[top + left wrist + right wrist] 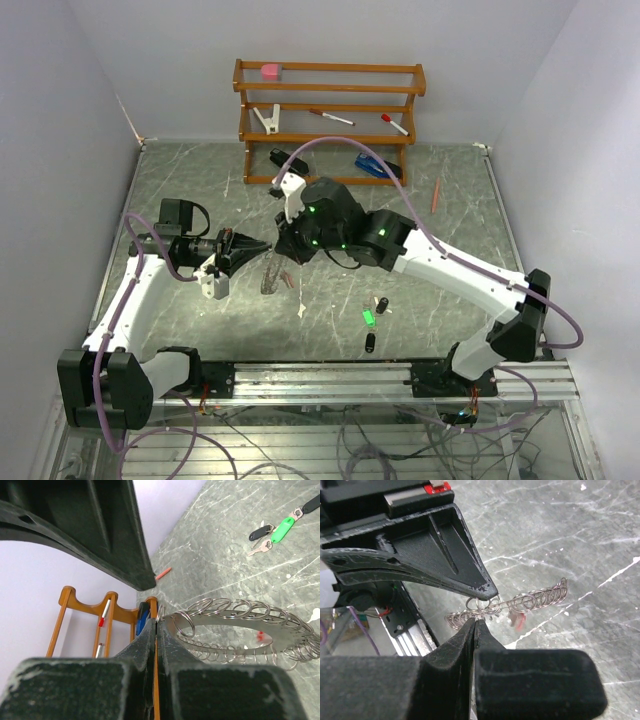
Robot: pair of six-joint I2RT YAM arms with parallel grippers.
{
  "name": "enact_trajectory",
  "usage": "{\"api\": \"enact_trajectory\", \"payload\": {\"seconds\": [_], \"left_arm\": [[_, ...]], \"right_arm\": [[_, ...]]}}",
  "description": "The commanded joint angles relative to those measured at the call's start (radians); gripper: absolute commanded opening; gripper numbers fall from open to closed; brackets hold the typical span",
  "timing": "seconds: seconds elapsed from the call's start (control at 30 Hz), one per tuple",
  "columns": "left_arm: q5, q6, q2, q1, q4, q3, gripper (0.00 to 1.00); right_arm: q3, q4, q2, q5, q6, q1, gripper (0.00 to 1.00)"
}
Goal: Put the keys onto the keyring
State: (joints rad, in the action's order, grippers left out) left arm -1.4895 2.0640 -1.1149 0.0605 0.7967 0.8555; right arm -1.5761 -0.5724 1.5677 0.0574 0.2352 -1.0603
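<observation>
The keyring (235,611), a big silvery ring edged with small wire loops, hangs tilted well above the table (272,275). My left gripper (158,622) is shut on its rim. My right gripper (474,622) is shut, its tips right against the rim loops (520,601); whether a loop is pinched I cannot tell. The two grippers meet tip to tip over the ring (270,248). A red key (520,622) lies blurred under the ring. The green key (368,317) and two black keys (381,304) (370,343) lie loose on the table to the right.
A wooden rack (330,120) stands at the back holding red-capped markers (394,123), a pink block (270,71) and a blue object (373,167). A thin orange stick (436,196) lies at the back right. Grey walls close in both sides.
</observation>
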Motion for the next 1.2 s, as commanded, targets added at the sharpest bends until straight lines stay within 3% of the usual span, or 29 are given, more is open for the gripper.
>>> {"api": "enact_trajectory", "payload": {"seconds": [0.0, 0.13, 0.27, 0.43, 0.6, 0.9, 1.17], "left_arm": [[-0.097, 0.646, 0.007, -0.007, -0.029, 0.025, 0.07], [-0.097, 0.645, 0.008, -0.007, -0.032, 0.025, 0.07], [-0.095, 0.646, 0.012, -0.013, -0.040, 0.001, 0.07], [-0.097, 0.645, 0.022, -0.065, -0.039, -0.061, 0.07], [-0.097, 0.646, 0.045, -0.135, -0.030, -0.117, 0.07], [-0.097, 0.646, 0.038, -0.154, 0.034, -0.101, 0.07], [-0.098, 0.645, 0.035, -0.155, 0.047, -0.095, 0.07]], "right_arm": [[0.010, 0.050, -0.048, 0.038, 0.026, 0.018, 0.00], [0.027, 0.067, -0.069, 0.038, 0.041, 0.032, 0.00], [0.090, 0.022, -0.109, -0.062, 0.069, 0.076, 0.00], [0.278, 0.023, -0.142, -0.116, 0.120, 0.168, 0.26], [0.360, 0.075, -0.071, -0.127, 0.195, 0.274, 0.32], [0.223, 0.112, 0.284, -0.098, 0.119, 0.302, 0.31], [0.205, 0.133, 0.354, -0.121, 0.171, 0.326, 0.30]]}}
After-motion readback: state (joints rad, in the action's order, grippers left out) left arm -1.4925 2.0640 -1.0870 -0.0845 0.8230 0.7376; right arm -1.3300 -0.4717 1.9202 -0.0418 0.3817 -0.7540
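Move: The key with the red tag is loose in mid-fall, roughly 20 cm below the right gripper, about 2 cm ahead of it and 3 cm to its right. From the left gripper it lies some 5 cm right, 1 cm ahead and 18 cm down. The keyring's middle is about 4 cm back from the right gripper, sideways level and 5 cm lower; the green tag lies on the table, roughly 25 cm right, 6 cm back and 27 cm down. Lift the right gripper a touch off the keyring's rim, then swing it right and forward, about 10 cm each way, while dropping it some 23 cm towards the red-tagged key's landing place. Part its shut fingers about a third, yaw clockwise and point them steeply down. Ease the left gripper a few centimetres left and down, still pinching the keyring. ##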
